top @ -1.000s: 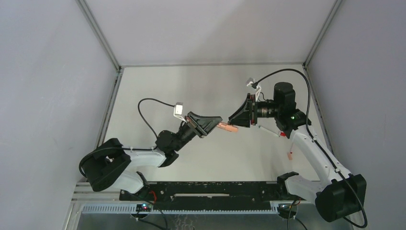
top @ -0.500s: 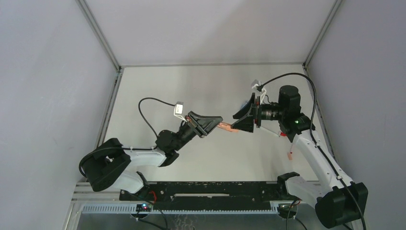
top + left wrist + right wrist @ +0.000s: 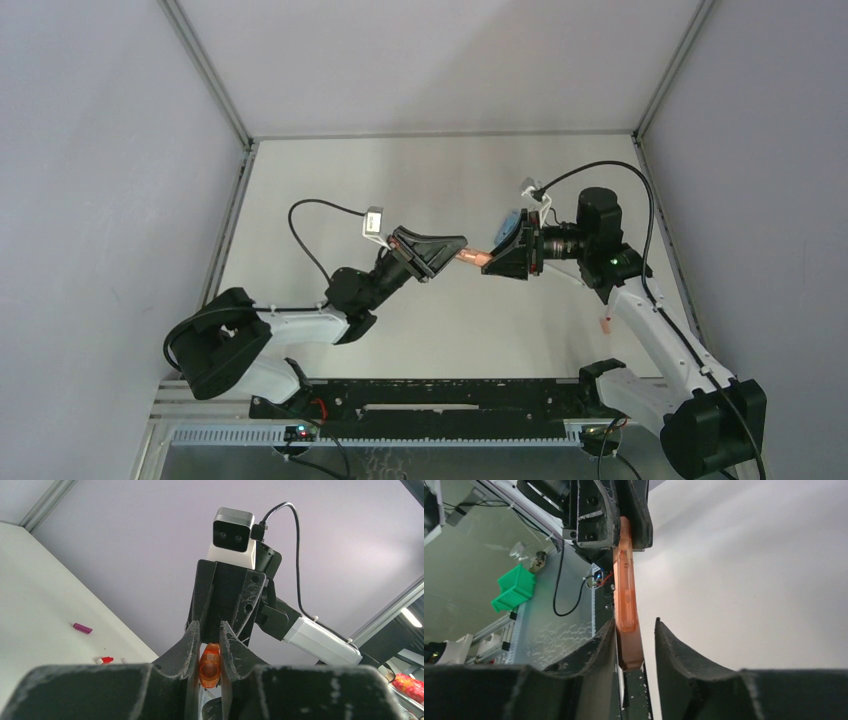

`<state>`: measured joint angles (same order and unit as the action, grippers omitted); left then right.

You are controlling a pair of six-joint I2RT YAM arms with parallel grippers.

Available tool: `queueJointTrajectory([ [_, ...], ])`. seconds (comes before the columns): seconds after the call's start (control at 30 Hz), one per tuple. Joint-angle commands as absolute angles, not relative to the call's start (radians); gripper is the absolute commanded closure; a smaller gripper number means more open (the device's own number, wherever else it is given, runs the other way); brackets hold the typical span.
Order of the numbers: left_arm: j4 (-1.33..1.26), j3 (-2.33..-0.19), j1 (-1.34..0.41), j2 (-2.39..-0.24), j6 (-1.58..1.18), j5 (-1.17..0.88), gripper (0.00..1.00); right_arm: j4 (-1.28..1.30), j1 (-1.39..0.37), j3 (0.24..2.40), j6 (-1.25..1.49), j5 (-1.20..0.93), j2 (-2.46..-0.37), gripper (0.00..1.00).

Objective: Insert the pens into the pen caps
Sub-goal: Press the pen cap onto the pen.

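Observation:
My left gripper (image 3: 458, 247) is shut on a salmon-orange pen cap (image 3: 472, 257), held in the air and pointing at my right gripper (image 3: 490, 258). In the left wrist view the cap (image 3: 209, 664) is seen end-on, pinched between both fingers. In the right wrist view the orange piece (image 3: 626, 605) runs from the left gripper down between my right gripper's (image 3: 635, 625) fingers. It lies against one finger, with a gap to the other. Whether a pen is inside it, I cannot tell. A white pen with a red end (image 3: 572, 276) lies under the right arm.
A light blue cap (image 3: 511, 222) lies beside the right gripper. A small salmon-tipped piece (image 3: 605, 322) rests near the right wall. The left wrist view shows a magenta cap (image 3: 82, 628) and a red-tipped pen (image 3: 105, 660) on the table.
The right gripper drew back to the right, then came left again over the orange piece's end. The left gripper sits slightly higher in the top view. The left grip is unchanged.

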<state>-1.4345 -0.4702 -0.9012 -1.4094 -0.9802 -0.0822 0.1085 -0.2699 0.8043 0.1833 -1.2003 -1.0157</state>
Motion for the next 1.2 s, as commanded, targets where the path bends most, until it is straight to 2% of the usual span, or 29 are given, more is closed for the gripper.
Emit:
queueJointTrajectory([
  [0.0,-1.470,-0.515,-0.905,-1.413,-0.986,-0.097,1.00,0.020,-0.274,0.807,0.238,-1.234,-1.003,0.64],
  [0.13,-1.470,-0.520,-0.910,-1.422,-0.983,-0.110,1.00,0.009,-0.267,0.808,0.255,-1.243,-0.999,0.72],
  [0.3,-1.470,-0.525,-0.918,-1.438,-0.970,-0.126,1.00,-0.029,-0.267,0.808,0.273,-1.246,-1.001,0.74],
  [0.5,-1.468,-0.533,-0.930,-1.455,-0.959,-0.132,1.00,-0.044,-0.266,0.808,0.284,-1.248,-1.008,0.95],
  [0.6,-1.468,-0.530,-0.931,-1.459,-0.958,-0.139,0.91,-0.020,-0.256,0.815,0.257,-1.259,-1.006,0.99],
  [0.7,-1.468,-0.515,-0.931,-1.442,-0.940,-0.146,0.83,0.084,-0.250,0.842,0.170,-1.264,-1.003,1.00],
  [0.8,-1.467,-0.505,-0.931,-1.438,-0.936,-0.162,0.83,0.080,-0.256,0.844,0.171,-1.268,-1.009,1.00],
  [1.07,-1.466,-0.536,-0.944,-1.500,-0.937,-0.185,0.99,0.018,-0.287,0.863,0.248,-1.241,-1.050,0.96],
  [1.17,-1.467,-0.545,-0.956,-1.521,-0.934,-0.177,1.00,-0.020,-0.289,0.862,0.280,-1.223,-1.058,0.93],
])
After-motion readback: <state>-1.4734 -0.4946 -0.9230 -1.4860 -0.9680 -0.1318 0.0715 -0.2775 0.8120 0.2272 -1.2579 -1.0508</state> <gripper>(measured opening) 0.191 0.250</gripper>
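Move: The left hand holds the orange pen; its cap end lies about 5 cm to this hand's right and 2 cm back, roughly level. That orange cap already sits between the right hand's half-open fingers, about 1 cm to the left of its hand point, neither ahead nor back. On the table some 25 cm below the right hand, the blue pen lies about 23 cm ahead and 8 cm right, the white pen about 11 cm ahead and 23 cm right. Right fingers pinch the orange cap; the left hand, keeping its grip, pushes about 2 cm right towards them. ##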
